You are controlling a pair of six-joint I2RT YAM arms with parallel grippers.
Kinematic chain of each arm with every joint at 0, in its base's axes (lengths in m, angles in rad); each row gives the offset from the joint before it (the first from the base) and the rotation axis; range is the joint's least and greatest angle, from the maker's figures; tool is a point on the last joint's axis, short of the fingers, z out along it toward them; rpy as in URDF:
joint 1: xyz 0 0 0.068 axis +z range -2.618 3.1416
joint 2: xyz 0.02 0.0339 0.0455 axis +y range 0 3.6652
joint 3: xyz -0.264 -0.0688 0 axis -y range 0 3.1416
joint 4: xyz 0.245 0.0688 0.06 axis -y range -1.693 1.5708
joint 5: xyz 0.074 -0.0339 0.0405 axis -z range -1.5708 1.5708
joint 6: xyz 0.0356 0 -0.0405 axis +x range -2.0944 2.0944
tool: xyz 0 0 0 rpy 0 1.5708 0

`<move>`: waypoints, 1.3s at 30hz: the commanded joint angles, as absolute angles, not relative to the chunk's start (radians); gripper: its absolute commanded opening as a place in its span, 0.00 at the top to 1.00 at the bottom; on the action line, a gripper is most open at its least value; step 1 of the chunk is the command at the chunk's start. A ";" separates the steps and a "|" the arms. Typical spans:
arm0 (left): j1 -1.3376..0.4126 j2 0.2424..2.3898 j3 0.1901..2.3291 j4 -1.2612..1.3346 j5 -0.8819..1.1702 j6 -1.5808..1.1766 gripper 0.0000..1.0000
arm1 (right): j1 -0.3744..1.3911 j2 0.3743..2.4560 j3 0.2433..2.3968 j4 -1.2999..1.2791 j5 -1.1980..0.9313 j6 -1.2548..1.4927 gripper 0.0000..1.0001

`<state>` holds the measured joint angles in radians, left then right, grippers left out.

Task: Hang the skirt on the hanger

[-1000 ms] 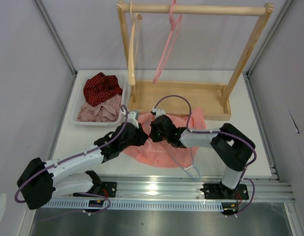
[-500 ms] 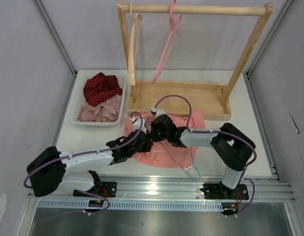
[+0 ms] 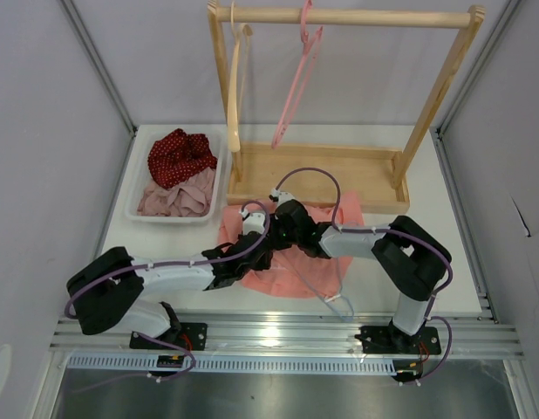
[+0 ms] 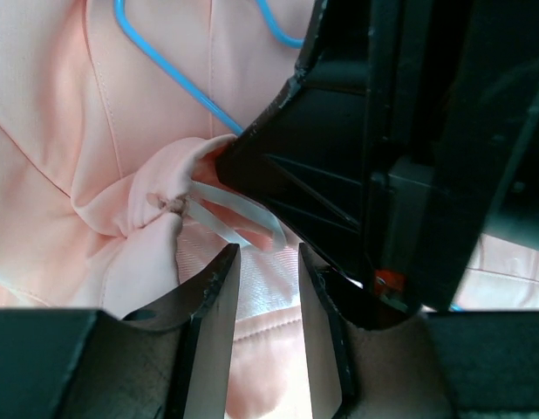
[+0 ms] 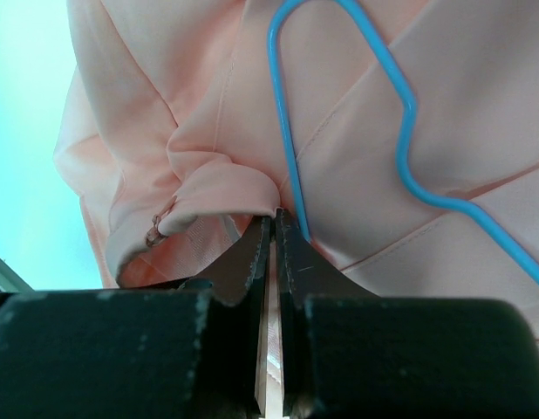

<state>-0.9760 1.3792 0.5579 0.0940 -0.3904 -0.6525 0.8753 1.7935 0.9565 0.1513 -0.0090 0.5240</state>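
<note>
The salmon-pink skirt lies spread on the table in front of the rack base. The thin pale blue hanger lies on top of it, hook toward the near edge. My right gripper is shut on a raised fold of the skirt's waistband, with the hanger running right beside its tips. My left gripper faces it from the left. Its jaws stand apart over the ribbed inner waistband and a white loop of the skirt, holding nothing. The hanger's wire crosses above.
A wooden rack stands at the back with a pink hanger and a wooden hanger on its bar. Its base board touches the skirt's far edge. A white tray at the left holds a red dotted cloth and a mauve cloth.
My left gripper has come down beside the right one, and its jaws have opened wider. The right gripper keeps its hold on the skirt fold.
</note>
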 commanded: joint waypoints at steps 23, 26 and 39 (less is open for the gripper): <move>-0.982 1.496 0.635 0.222 -0.420 -0.620 0.83 | 0.864 1.810 0.983 0.169 -0.072 0.545 1.00; -0.980 1.488 0.637 0.209 -0.419 -0.615 0.91 | 0.859 1.809 0.982 0.170 -0.072 0.543 1.00; -0.965 1.301 0.615 0.094 -0.379 -0.601 1.00 | 0.854 1.810 0.982 0.176 -0.067 0.546 1.00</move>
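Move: The skirt's white ribbon loop lies just off the left fingertips, about 1 cm ahead, 1 cm to the right and 2 cm below. The waistband fold that the right fingers already pinch is some 4 cm ahead of the left hand and 1 cm right, about 1 cm lower; the blue hanger's bend is roughly 8 cm ahead and 2 cm left, 2 cm lower. From the right hand the ribbon loop is about 2 cm back, 1 cm left and 1 cm below. The left hand, fingers part open, eases down about 1.5 cm onto the skirt's white ribbon loop, with a centimetre forward and then a centimetre to the right alongside the right gripper, and its fingers shut fully to pinch the ribbon at their tips. Then it turns back and lifts some 2.5 cm, its wrist hardly turning, while the right hand stays almost in place and keeps its pinch on the waistband fold beside the hanger wire. ##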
